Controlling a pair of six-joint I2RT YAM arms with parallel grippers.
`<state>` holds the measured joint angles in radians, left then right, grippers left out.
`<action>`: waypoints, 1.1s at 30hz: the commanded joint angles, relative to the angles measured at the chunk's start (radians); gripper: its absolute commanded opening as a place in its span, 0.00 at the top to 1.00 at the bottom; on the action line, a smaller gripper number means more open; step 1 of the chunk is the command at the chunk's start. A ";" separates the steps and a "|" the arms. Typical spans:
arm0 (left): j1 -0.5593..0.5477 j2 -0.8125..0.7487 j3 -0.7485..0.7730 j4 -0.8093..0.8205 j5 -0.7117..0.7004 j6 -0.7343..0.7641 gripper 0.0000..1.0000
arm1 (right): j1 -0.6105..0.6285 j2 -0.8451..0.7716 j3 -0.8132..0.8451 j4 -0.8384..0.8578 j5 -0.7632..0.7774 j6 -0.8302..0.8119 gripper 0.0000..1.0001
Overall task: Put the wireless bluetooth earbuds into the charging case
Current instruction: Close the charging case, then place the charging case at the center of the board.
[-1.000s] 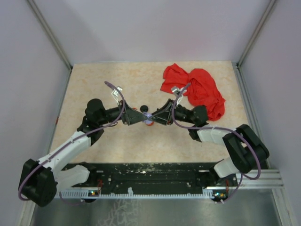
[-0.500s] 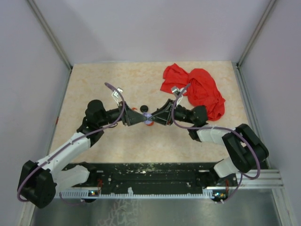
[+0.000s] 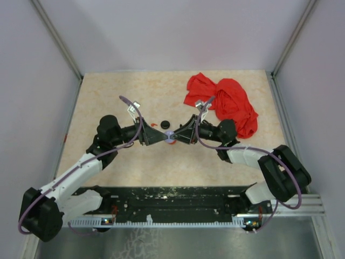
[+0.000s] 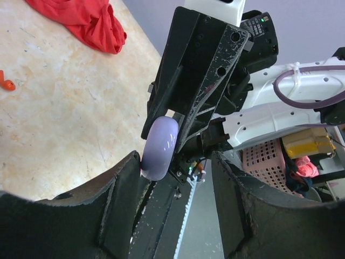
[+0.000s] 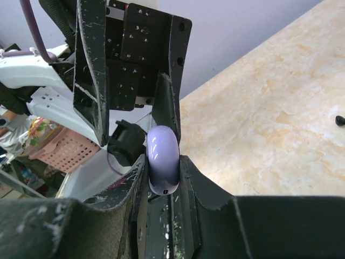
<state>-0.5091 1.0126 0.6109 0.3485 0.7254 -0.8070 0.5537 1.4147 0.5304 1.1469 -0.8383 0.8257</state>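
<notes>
A lavender disc (image 3: pixel 168 134) hangs above the table between my two grippers. My right gripper (image 3: pixel 176 135) is shut on it; in the right wrist view (image 5: pixel 163 168) the disc (image 5: pixel 163 151) stands on edge between the pads. My left gripper (image 3: pixel 161 135) is open (image 4: pixel 175 162), and its left finger (image 4: pixel 126 172) touches the disc (image 4: pixel 160 144). The small black round charging case (image 3: pixel 163 123) lies on the table just beyond the grippers, and another small black piece shows at the right edge of the right wrist view (image 5: pixel 339 120). A tiny orange piece (image 4: pixel 6 84) lies on the table; I cannot tell whether it is an earbud.
A crumpled red cloth (image 3: pixel 223 102) lies at the back right of the beige table (image 3: pixel 113 91), and shows in the left wrist view (image 4: pixel 81 19). Grey walls stand on three sides. The black base rail (image 3: pixel 172 199) runs along the near edge.
Both grippers stay together at the lavender disc and have hardly moved. The small red-orange spot below them is less visible now.
</notes>
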 commanded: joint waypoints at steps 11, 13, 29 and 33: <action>0.039 -0.095 0.077 -0.282 -0.172 0.194 0.34 | -0.088 -0.083 -0.027 -0.124 0.083 -0.046 1.00; 0.048 -0.109 0.110 -0.374 -0.228 0.250 0.33 | -0.130 -0.102 -0.036 -0.198 0.114 -0.063 1.00; 0.057 -0.161 0.272 -0.758 -0.638 0.575 0.05 | -0.385 -0.039 0.027 -0.589 0.410 -0.120 1.00; 0.057 -0.169 0.241 -0.751 -0.668 0.596 0.01 | -0.392 0.051 0.080 -0.619 0.484 -0.112 1.00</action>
<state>-0.4572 0.8616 0.8719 -0.3767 0.1230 -0.2718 0.1730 1.4036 0.5240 0.5503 -0.4549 0.7242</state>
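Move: The lavender charging case, lid shut, is already pinched in the right fingertips; it sits about 3 cm right of the left hand point and 1 cm ahead. From the right hand, the bare table beyond the orange earbud lies some 17 cm ahead, 17 cm right and 21 cm below. At table height too, the orange earbud is 16 ahead, 8 right; the black earbud 19 ahead, 3 right; the orange case 11 ahead, 2 left. Keep the charging case pinched and carry it with the right gripper about 20 cm right and forward, sinking ever faster some 12 cm towards the bare table, while swinging the fingers clockwise about 40 degrees and tipping them down. Draw the left gripper off the case, 11 cm left and half as far forward, opening it wide as its fingers turn forward and down. ##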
